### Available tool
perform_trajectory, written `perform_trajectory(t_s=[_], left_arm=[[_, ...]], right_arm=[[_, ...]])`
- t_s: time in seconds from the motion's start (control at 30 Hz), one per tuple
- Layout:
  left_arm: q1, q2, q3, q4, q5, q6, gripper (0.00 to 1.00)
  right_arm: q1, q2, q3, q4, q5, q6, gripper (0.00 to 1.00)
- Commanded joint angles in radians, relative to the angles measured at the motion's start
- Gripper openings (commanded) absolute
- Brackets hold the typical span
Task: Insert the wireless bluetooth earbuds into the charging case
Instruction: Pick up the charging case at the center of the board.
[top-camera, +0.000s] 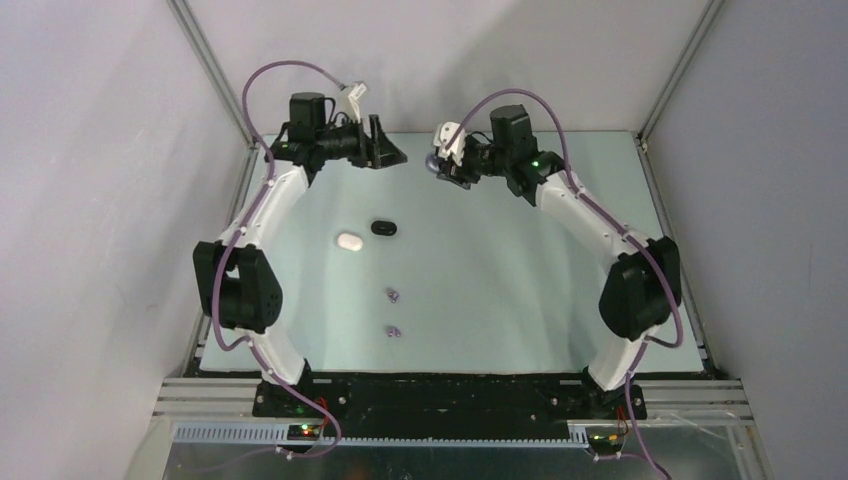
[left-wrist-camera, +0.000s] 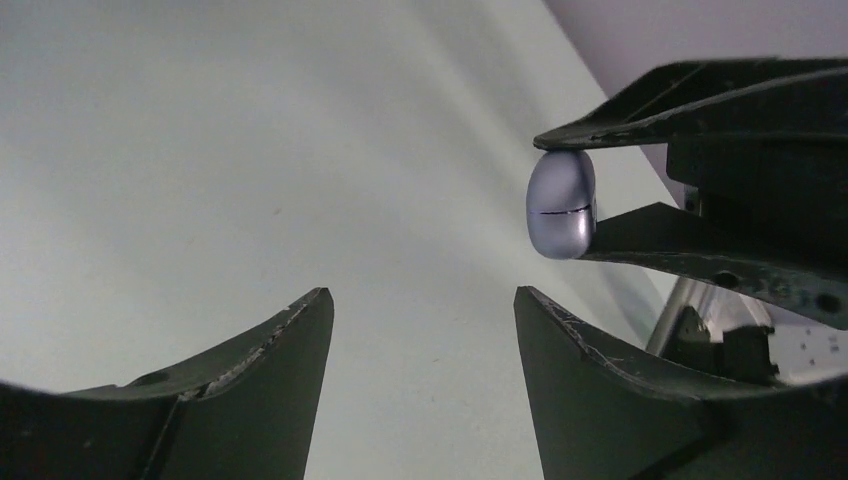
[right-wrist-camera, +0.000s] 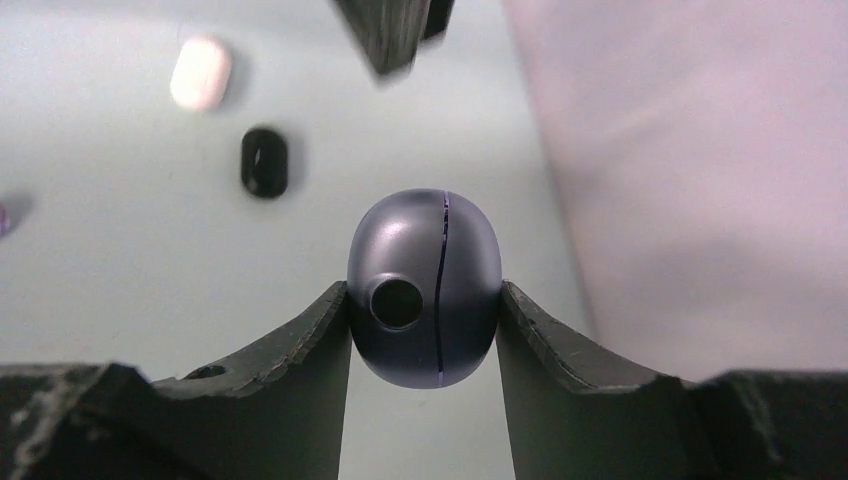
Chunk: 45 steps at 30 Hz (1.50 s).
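Observation:
A lavender-grey charging case (right-wrist-camera: 425, 270), lid closed along a thin seam, is held up above the far end of the table, and my right gripper (right-wrist-camera: 425, 292) is shut on its sides. From above, the case (top-camera: 433, 161) sits at the tip of the right gripper (top-camera: 441, 166). My left gripper (top-camera: 392, 150) faces it from a short distance, open with nothing between its fingers (left-wrist-camera: 290, 340). The left wrist view shows the case (left-wrist-camera: 560, 205) ahead and to the right, apart from the left gripper (left-wrist-camera: 420, 292). Two lavender earbuds (top-camera: 393, 294) (top-camera: 394, 330) lie on the table, nearer the arm bases.
A white oval case (top-camera: 348, 241) and a black oval case (top-camera: 384, 228) lie on the pale green table (top-camera: 500, 290) left of centre, also seen as the white case (right-wrist-camera: 200, 72) and the black case (right-wrist-camera: 264, 161). Grey walls and metal posts enclose the table.

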Motion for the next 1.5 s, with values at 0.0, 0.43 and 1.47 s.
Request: perform_trajectory(t_s=[0.0, 0.43, 1.47], left_arm=[[-0.050, -0.005, 0.068, -0.036, 0.133, 0.115, 0.71], [-0.080, 0.000, 0.059, 0.031, 0.180, 0.071, 0.62], [-0.084, -0.116, -0.100, 0.073, 0.298, 0.569, 0.00]], right_arm=[[0.035, -0.066, -0.088, 0.254, 0.009, 0.018, 0.37], [0.094, -0.088, -0.114, 0.359, 0.072, -0.006, 0.37], [-0.043, -0.065, 0.154, -0.136, -0.262, 0.274, 0.75]])
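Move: The purple charging case, already held in the right hand's fingertips, hangs in mid-air some 9 cm to the left hand's right, about 2 cm back and a centimetre lower. On the board, roughly 25 cm below the left hand, the black case lies about 3 cm to its left and 1 cm back; the white case is about 9 cm left and 4 cm back. Left hand moves right about 5 cm and back, pinching the charging case; right, risen about 4 cm, opens. ##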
